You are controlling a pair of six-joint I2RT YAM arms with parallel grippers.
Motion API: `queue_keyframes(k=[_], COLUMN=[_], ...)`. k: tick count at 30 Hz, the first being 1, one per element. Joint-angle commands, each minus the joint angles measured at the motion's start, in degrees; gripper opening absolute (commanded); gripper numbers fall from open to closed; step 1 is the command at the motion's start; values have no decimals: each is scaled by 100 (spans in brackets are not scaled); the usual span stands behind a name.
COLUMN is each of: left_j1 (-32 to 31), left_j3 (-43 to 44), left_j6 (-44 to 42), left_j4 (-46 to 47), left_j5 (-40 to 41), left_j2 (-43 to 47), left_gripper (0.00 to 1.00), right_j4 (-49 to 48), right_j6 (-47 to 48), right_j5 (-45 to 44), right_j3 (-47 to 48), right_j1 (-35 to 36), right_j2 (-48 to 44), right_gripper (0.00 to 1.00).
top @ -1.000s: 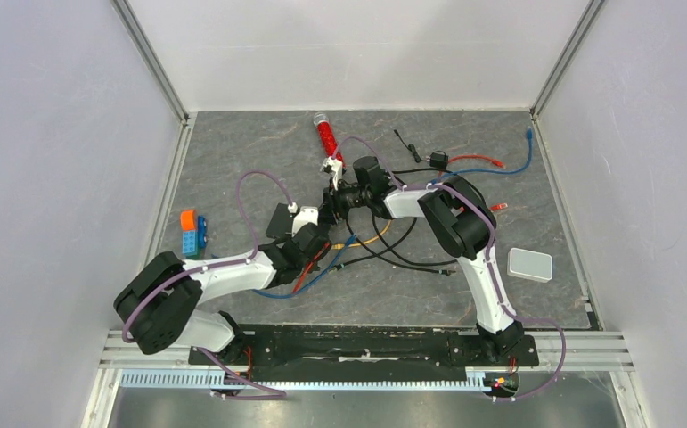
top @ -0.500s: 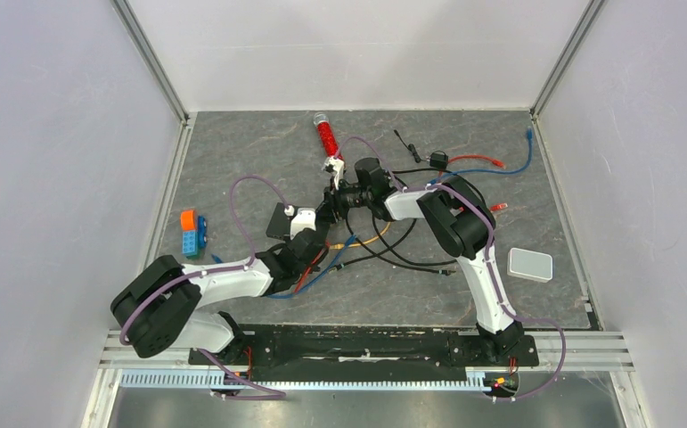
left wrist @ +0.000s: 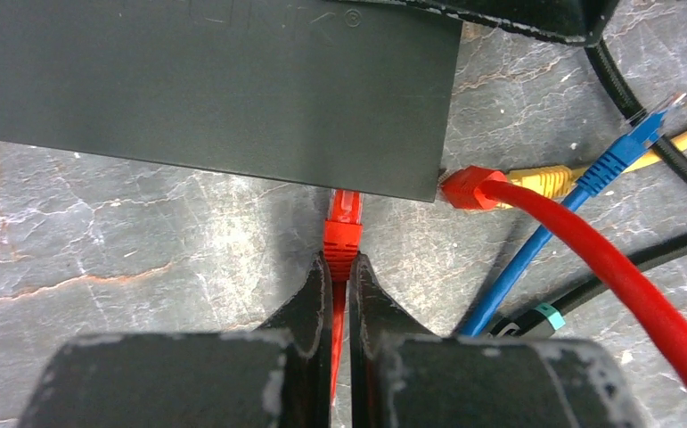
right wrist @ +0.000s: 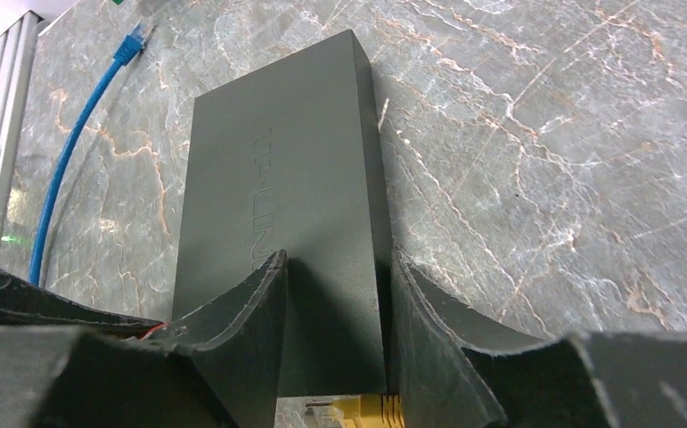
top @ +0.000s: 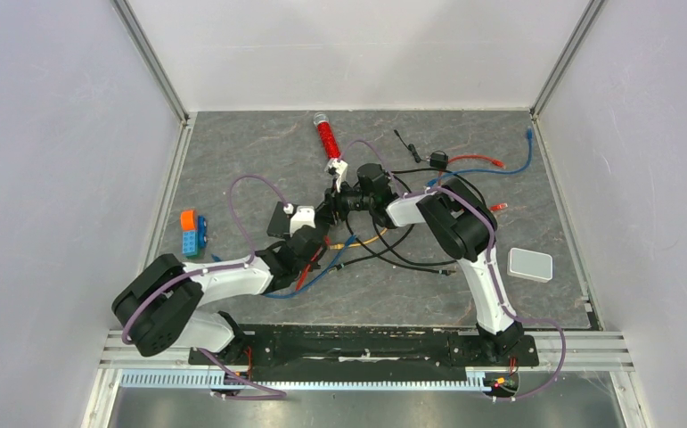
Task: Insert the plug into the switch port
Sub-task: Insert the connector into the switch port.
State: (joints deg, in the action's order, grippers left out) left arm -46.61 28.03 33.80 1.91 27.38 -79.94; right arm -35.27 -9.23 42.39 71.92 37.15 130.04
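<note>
The flat black switch box [left wrist: 215,89] lies on the grey table; its sockets do not show. My left gripper [left wrist: 340,267] is shut on a red plug [left wrist: 343,234], whose tip meets the box's long edge. A second red plug [left wrist: 469,187] sits at the box's corner, beside a yellow plug [left wrist: 544,178] and a blue plug [left wrist: 629,147]. My right gripper [right wrist: 335,259] is closed on the near end of the box [right wrist: 277,178], one finger on each side. In the top view the box [top: 277,220] sits left of both grippers, left [top: 304,228] and right [top: 326,212].
Black, blue, red and yellow cables tangle around the middle [top: 384,250]. A red tube [top: 325,135] lies at the back. Orange and blue blocks [top: 190,234] sit at the left, a white rounded box [top: 530,264] at the right. A blue cable [right wrist: 81,134] runs beside the switch.
Both wrists have shifted only slightly around the box. The left gripper still holds the red plug at the box's edge, and the right stays on the box's end.
</note>
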Motion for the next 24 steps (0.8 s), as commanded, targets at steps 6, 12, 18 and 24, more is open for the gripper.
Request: queue_keyframes(k=[6,12,18,24], left_j1=[952,934,934,917], left_j3=[323,662,307,220], left_j6=[83,30,146,310], left_j4=[-239,-682,-1143,-1701], left_j5=[-1154,-1552,-1574,-1622], left_j2=[-482,-754,-300,102], left_gripper=[7,21,29,41], right_j4=[1894,1514,1971,2334], right_j6=[-693,-1346,-1644,-1445], right_j5=[2094,1605,777,507], right_j3=[-556,-329,666,1100], right_j1=[1111,776,-188,-590], right_j2=[-100,77,295,483], right_gripper=[39,38,42,45])
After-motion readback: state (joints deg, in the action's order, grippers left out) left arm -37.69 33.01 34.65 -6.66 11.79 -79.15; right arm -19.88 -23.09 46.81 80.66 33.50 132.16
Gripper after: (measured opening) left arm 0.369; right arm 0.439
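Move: The left fingers are shut on the red plug, its nose already in the switch port about 2 cm ahead, level with the hand. The near yellow plug lies some 5 cm right and 2 cm ahead, the blue plug about 8 cm right and 4 cm ahead. The right hand straddles the switch's far right corner, with the switch's middle some 6 cm left, 3 cm back and 1 cm down. Left fingers open, freeing the plug; right hand rolls some 20 degrees, shifting nearly 2 cm right and forward. ##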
